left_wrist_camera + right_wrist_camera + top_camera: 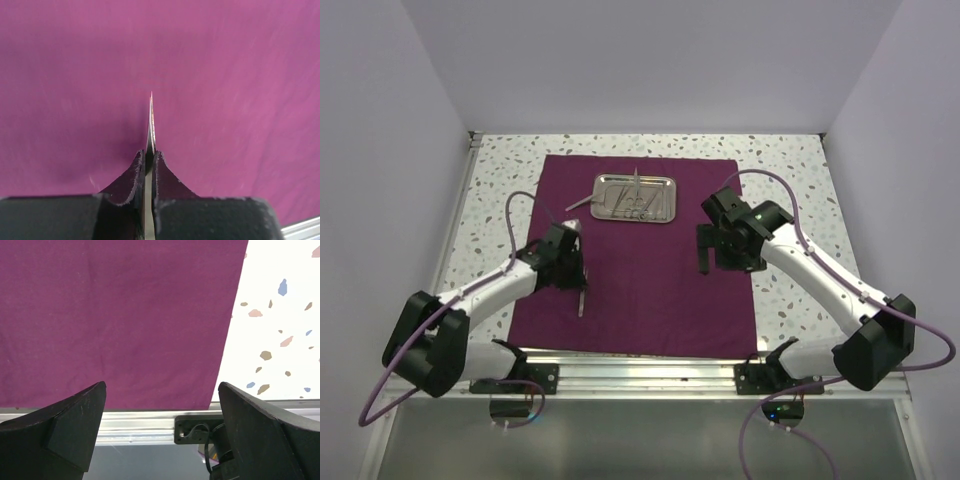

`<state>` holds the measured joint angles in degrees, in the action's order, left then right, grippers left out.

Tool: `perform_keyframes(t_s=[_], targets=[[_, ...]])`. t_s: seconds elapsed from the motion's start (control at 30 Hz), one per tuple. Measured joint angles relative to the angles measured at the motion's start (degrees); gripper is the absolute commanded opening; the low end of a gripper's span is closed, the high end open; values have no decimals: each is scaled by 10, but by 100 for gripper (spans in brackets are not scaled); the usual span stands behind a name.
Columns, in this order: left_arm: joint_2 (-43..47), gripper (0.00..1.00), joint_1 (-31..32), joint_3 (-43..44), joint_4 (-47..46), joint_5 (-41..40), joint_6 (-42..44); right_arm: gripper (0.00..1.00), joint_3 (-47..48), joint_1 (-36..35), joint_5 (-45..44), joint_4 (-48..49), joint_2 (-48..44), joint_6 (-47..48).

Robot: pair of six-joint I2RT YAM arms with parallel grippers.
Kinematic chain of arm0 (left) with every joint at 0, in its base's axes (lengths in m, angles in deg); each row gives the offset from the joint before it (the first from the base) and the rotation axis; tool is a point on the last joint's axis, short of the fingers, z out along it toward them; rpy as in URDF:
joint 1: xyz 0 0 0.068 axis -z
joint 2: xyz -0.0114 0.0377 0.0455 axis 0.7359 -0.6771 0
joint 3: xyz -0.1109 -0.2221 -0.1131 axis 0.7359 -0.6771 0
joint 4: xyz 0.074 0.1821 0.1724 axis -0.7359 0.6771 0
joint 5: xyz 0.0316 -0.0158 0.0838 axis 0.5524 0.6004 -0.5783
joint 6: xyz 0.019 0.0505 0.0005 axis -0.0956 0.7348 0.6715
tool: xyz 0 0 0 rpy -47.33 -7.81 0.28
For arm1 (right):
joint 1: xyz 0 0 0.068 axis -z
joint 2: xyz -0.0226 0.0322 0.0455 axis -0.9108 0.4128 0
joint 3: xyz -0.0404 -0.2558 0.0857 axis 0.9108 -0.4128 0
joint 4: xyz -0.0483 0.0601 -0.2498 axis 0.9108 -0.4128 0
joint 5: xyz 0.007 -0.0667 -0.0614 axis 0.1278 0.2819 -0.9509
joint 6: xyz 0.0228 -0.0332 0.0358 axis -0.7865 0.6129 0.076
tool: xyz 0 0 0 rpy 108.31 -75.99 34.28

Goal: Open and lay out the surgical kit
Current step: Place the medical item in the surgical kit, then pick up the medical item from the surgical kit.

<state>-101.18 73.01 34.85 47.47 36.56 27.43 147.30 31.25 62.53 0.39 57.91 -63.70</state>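
Observation:
The surgical kit's maroon cloth [650, 290] lies spread flat on the table. Its shiny steel tray [660, 184] sits at the cloth's far middle with silver instruments [636, 203] in it. One silver instrument [578, 205] lies just off the tray's left edge. My left gripper [579, 281] hangs over the cloth's left part, shut on slim pointed silver tweezers [151, 122] that stick out past the left gripper [149, 153] just above the cloth [240, 75]. My right gripper [720, 258] hovers over the cloth's right side, and in its wrist view the right gripper [162, 386] stands wide open and empty above the cloth [115, 315].
White speckled tabletop [790, 200] surrounds the cloth, with walls on three sides. An aluminium rail [650, 372] with both arm bases runs along the near edge, and the rail [140, 425] also shows in the right wrist view.

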Motion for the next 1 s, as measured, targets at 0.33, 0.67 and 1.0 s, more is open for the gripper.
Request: perform_keyframes(t_s=[0.33, 0.67, 1.0], targets=[[99, 72, 73, -100, 10, -54, -87, 98, 4, 0, -11, -9, -3, 21], [61, 82, 73, 122, 89, -163, 3, 98, 3, 0, -10, -9, -16, 18], [-204, 80, -39, 306, -1, -137, 198, 98, 3, 0, -16, -28, -51, 16]])
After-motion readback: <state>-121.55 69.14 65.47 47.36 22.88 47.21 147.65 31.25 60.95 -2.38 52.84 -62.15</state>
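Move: My left hand already holds the slim, pointed medical item just above the purple cloth. The bare spot for it lies some 7 cm back, straight behind the hand and about 3 cm below. At cloth height, the steel tray is about 24 cm ahead and 12 cm to the right, and the white-handled tool at the tray's left rim is about 23 cm straight ahead. From my right hand the spot is roughly 33 cm left, 5 cm back and 15 cm down. My left hand carries the medical item back about 5 cm and slightly down to the cloth, then the fingers open wide and let go of it. I lift clear, swing forward some 21 cm over the cloth towards the white-handled tool, rising about 12 cm before sinking again near the end, with the fingers tilting to point farther forward. ##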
